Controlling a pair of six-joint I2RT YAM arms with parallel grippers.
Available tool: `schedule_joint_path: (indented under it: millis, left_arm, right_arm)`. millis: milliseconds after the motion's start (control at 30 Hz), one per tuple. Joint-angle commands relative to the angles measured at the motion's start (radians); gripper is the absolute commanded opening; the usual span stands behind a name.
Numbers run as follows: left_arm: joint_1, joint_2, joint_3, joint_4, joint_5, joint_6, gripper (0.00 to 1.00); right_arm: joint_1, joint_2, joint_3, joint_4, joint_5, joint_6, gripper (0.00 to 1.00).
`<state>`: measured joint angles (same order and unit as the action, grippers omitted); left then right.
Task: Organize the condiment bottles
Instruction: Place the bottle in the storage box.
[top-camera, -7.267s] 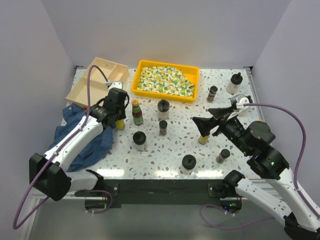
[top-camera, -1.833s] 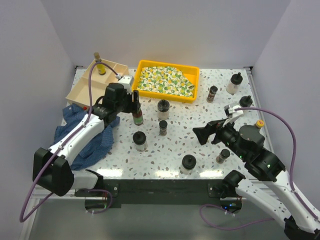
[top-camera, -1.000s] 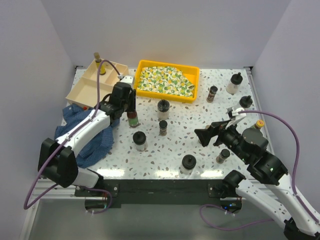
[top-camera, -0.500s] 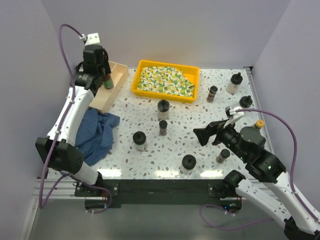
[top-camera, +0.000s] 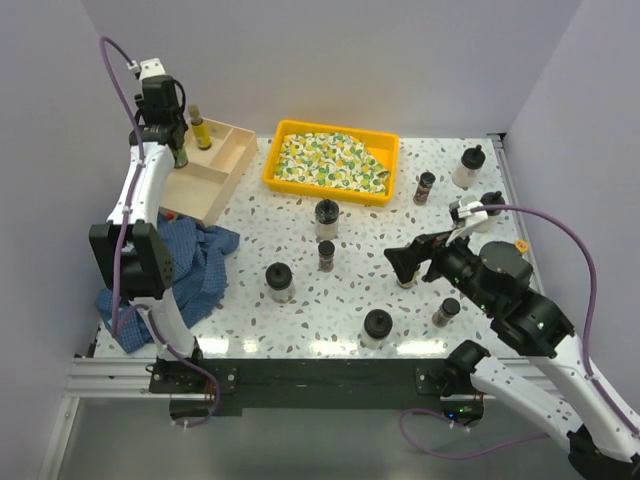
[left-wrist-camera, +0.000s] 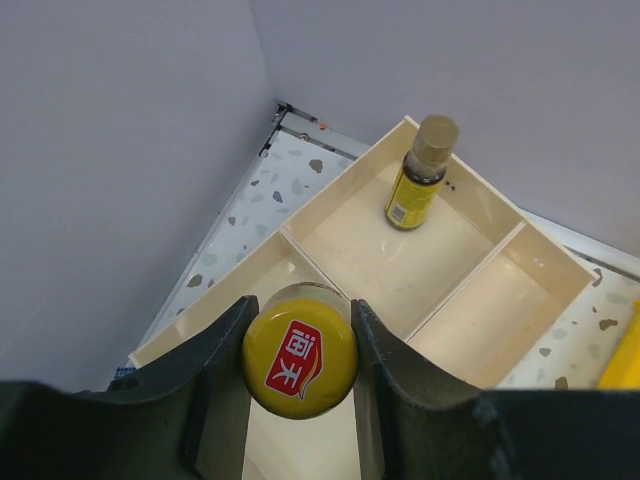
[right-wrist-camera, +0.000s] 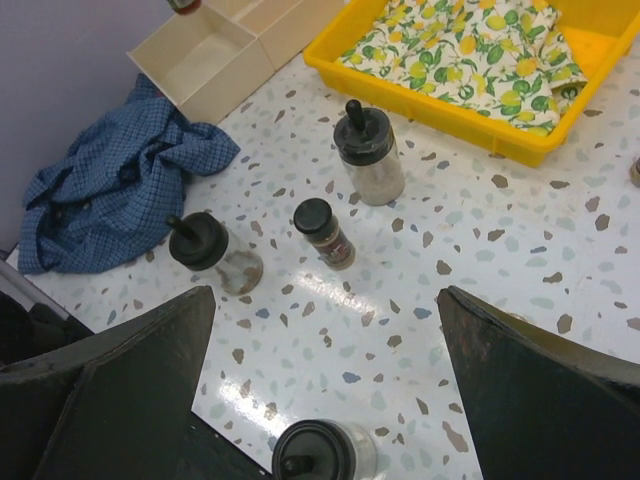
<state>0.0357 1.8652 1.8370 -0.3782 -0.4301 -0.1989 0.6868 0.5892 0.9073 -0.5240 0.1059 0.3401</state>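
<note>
My left gripper (left-wrist-camera: 299, 345) is shut on a sauce bottle with a yellow cap and red label (left-wrist-camera: 300, 352). It holds the bottle over the left side of the pale wooden box (left-wrist-camera: 470, 290). In the top view that gripper (top-camera: 172, 145) is raised at the box's far left corner. A slim yellow-labelled bottle (left-wrist-camera: 420, 175) (top-camera: 200, 130) stands in the back compartment. My right gripper (right-wrist-camera: 325, 300) (top-camera: 430, 250) hovers open over the table. Under it are squat black-knobbed jars (right-wrist-camera: 370, 155) (right-wrist-camera: 210, 250) (right-wrist-camera: 322, 460) and a brown spice jar (right-wrist-camera: 322, 232).
A yellow tray (top-camera: 270, 180) (right-wrist-camera: 420, 105) with patterned cloth sits at the back centre. A blue cloth (top-camera: 190, 270) (right-wrist-camera: 120, 190) lies left of the jars. More bottles stand at the right: spice jars (top-camera: 425, 186) (top-camera: 446, 311) and a clear jar (top-camera: 468, 167).
The left arm has lifted the yellow-capped bottle off the table and carried it back and left, over the wooden box. The right arm has barely shifted and stays open.
</note>
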Motion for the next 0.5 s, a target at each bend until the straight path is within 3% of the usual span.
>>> schedule_joint_path:
  millis: [0,167,467]
  left_arm:
    - [0.030,0.034,0.099,0.226,0.039,-0.014,0.00]
    - [0.050,0.094,0.157,0.251,0.117,0.006,0.00]
    - [0.053,0.091,0.183,0.228,0.099,-0.011,0.00]
  right_arm:
    - [0.002,0.014,0.077,-0.008,0.012,-0.003,0.99]
    - [0.002,0.029,0.076,0.028,-0.024,0.022,0.98]
    - [0.000,0.001,0.087,0.004,0.018,-0.003,0.99]
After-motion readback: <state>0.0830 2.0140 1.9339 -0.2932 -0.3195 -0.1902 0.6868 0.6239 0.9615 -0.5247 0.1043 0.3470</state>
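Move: From the left hand, which already holds the yellow-capped bottle by its cap, the storage box's far compartment has its middle about 10 cm ahead, 2 cm right and 26 cm down. The yellow-label bottle in it stands some 13 cm ahead, 3 cm right and 20 cm lower. The box's right compartment is 9 cm ahead and 11 cm right, at floor depth. From the idle right hand the far compartment lies roughly 44 cm ahead, 59 cm left and 27 cm down. Forward by about 4.5 cm goes the left hand, easing slightly left, with the bottle hanging upright from its closed fingers, from near the divider towards the storage box's far compartment. It sinks some 3.5 cm on the way, then comes back up about 1.5 cm as the advance slows almost to nothing; the wrist barely turns and the grip on the cap stays as it was. ##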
